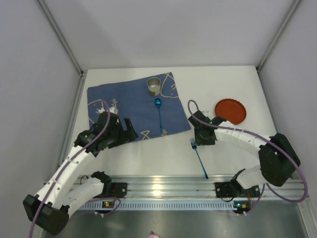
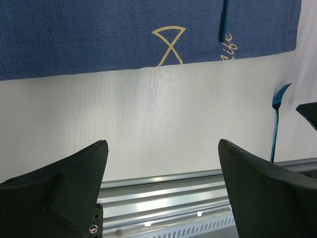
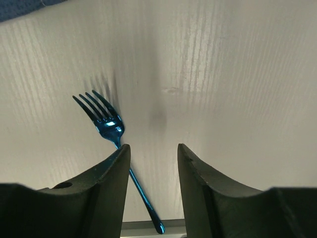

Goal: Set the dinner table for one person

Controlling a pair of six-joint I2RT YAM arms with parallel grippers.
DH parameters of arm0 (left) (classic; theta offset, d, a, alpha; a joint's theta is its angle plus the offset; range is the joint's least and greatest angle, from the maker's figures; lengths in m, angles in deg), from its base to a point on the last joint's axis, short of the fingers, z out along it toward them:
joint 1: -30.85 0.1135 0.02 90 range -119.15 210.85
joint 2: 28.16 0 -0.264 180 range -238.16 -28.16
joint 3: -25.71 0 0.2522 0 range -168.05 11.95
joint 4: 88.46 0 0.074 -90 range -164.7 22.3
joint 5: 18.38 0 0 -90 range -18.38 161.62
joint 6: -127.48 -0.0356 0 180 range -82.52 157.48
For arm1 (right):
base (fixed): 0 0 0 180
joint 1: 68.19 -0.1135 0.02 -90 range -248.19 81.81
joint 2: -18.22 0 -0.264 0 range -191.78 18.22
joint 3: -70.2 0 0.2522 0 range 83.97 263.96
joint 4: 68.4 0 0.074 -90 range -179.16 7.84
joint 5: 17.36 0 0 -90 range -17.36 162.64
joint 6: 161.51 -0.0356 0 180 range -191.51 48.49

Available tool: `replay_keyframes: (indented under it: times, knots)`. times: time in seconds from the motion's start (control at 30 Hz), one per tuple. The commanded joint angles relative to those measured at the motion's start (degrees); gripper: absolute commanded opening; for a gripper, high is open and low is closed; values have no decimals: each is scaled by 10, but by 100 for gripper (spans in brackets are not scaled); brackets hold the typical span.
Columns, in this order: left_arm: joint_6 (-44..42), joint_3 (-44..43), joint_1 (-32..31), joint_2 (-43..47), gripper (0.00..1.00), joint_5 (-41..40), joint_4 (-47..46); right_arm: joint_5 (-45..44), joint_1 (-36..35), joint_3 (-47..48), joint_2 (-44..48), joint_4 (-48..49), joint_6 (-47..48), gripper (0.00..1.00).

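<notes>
The white dinner table [image 1: 148, 153] carries a dark blue fish-print cloth [image 1: 124, 104] at the back left. A metal cup [image 1: 154, 85] and a blue spoon [image 1: 159, 116] lie on the cloth. A blue fork [image 1: 199, 157] lies on the bare table near the front, tines away from the rail. A red plate [image 1: 230, 111] sits at the right. My left gripper [image 1: 130, 131] is open and empty above the cloth's front edge. My right gripper [image 1: 205, 141] is partly open and empty, just right of the fork's tines [image 3: 106, 124], not touching it.
A metal rail [image 1: 163, 186] runs along the table's near edge, also in the left wrist view [image 2: 163, 183]. Grey walls enclose the table on the left, back and right. The cloth's front edge [image 2: 99, 34] and the spoon handle [image 2: 223, 20] show in the left wrist view.
</notes>
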Motion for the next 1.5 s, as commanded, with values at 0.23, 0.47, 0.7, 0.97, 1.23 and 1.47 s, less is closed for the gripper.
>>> replay_keyframes:
  times: [0.23,0.47,0.7,0.97,1.23,1.47]
  knots:
    - [64,-1,-78,-11,98,-82,17,40,-6,-20,7,45,-9,43]
    - [59,-9,-81,-32,98,-84,15,54,-27,-46,20,60,-37,42]
    - [56,-13,-84,-43,98,-92,12,58,-45,-52,5,74,-47,40]
    - [48,-10,-84,-47,98,-91,12,41,-56,-54,-51,94,-52,30]
    - [38,0,-85,-68,98,-83,5,40,-59,-54,-82,110,-46,0]
    - [10,-27,-109,-127,98,-51,-69,38,-58,67,-42,26,-31,0]
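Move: Close beneath the right hand lies the fork: its middle is about 8 cm back, neither left nor right, and 4 cm down, while its head is level with the hand and some 3 cm to the left. The spoon lies about 14 cm ahead and 21 cm left of that hand, the red plate 17 cm ahead and 16 cm right. From the left hand, the fork is roughly 38 cm right, 8 cm back and 15 cm below. Easing back nearly 3 cm and sinking, then shifting about 3 cm left, the right hand drops to some 3.5 cm below its start over the fork's neck. There its half-open fingers shut and pinch the neck just behind the head, and the hand starts to rise, by about 1 cm. The left hand, open and empty, sinks about 4 cm and drifts slightly right. ##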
